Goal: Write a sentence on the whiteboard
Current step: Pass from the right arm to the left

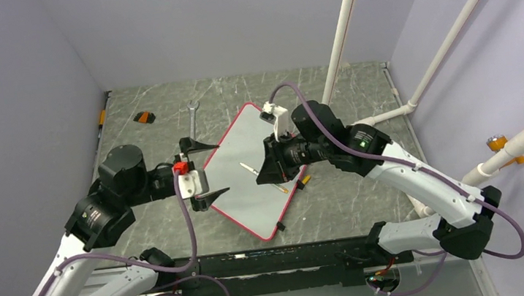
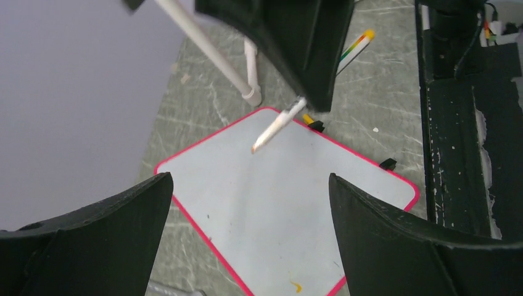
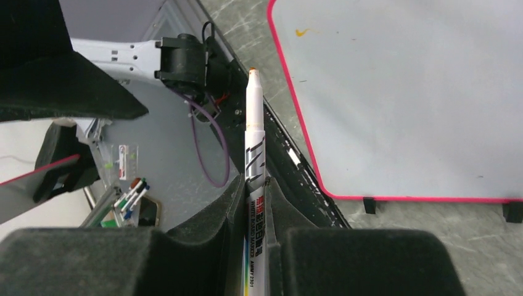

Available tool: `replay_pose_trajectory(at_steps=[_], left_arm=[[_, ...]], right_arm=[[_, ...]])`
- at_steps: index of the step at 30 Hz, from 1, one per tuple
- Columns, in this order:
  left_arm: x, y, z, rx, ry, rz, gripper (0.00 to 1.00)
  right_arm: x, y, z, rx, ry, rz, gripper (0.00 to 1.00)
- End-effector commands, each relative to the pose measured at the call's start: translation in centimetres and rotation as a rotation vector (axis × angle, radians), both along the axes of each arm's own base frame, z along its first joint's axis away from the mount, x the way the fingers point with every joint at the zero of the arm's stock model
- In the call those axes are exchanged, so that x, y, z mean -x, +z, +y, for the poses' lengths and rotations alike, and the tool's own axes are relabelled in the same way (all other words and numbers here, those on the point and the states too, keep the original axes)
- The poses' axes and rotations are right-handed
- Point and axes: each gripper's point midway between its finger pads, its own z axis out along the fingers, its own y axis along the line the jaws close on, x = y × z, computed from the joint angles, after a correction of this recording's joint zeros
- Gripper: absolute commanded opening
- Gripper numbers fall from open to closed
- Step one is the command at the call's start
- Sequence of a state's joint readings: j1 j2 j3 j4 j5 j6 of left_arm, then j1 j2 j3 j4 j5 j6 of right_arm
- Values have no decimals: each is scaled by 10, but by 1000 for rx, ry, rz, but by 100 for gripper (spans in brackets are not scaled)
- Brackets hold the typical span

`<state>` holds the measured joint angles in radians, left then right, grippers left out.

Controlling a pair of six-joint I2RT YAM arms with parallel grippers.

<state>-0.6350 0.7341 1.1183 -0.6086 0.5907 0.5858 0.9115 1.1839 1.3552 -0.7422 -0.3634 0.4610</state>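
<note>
The whiteboard (image 1: pixel 249 193) lies flat and turned at an angle on the table, white with a thin red-pink frame. No sentence shows on it; the only writing is a short orange stroke (image 2: pixel 296 287) near one corner (image 3: pixel 301 31). My right gripper (image 1: pixel 261 171) is shut on a white marker (image 3: pixel 254 123), whose orange tip points out over the middle of the board (image 2: pixel 265 197). The tip does not touch the board. My left gripper (image 1: pixel 222 168) hangs wide open at the board's left edge, with nothing between its fingers (image 2: pixel 250 179).
A wrench (image 1: pixel 192 118) and a small orange-and-black piece (image 1: pixel 143 117) lie at the back left. A small orange piece (image 1: pixel 306 180) lies by the board's right edge. White pipes (image 1: pixel 342 29) rise at the back right. A black rail (image 1: pixel 293 259) runs along the near edge.
</note>
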Motion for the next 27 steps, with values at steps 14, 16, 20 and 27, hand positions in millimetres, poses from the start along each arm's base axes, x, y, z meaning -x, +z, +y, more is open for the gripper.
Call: replay_pose_trajectory(at_steps=[14, 16, 20, 27], left_arm=[[-6, -15, -47, -214, -118, -29, 71], [-6, -15, -51, -211, -127, -22, 58], [-11, -13, -56, -198, -96, 17, 7], [-13, -11, -61, -136, -55, 76, 0]], right_arm=[[10, 34, 18, -68, 136, -1, 0], [10, 36, 18, -74, 140, -4, 0], [10, 39, 18, -83, 141, -8, 0], [-3, 58, 11, -138, 22, -75, 70]])
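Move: The marker, uncapped and held crosswise in the right fingers, has its middle about 9 cm to the left hand's right, 2 cm back and 6 cm below; its nose points towards the open left gripper. It lies about 1 cm left of the right hand point, level with it. From the left hand, the whiteboard's middle is roughly 10 cm ahead, 9 cm right and 20 cm down; the yellow cap lies 4 cm ahead, 27 cm right and 21 cm down. The marker's nose end is met by the left hand, which goes about 5 cm right and then sinks some 4 cm, tipping its fingers down about 15 degrees, and closes from wide open to pinch the front part. The right hand, still gripping farther back, eases a couple of centimetres left and up, holds there, then opens its fingers at the very end. ##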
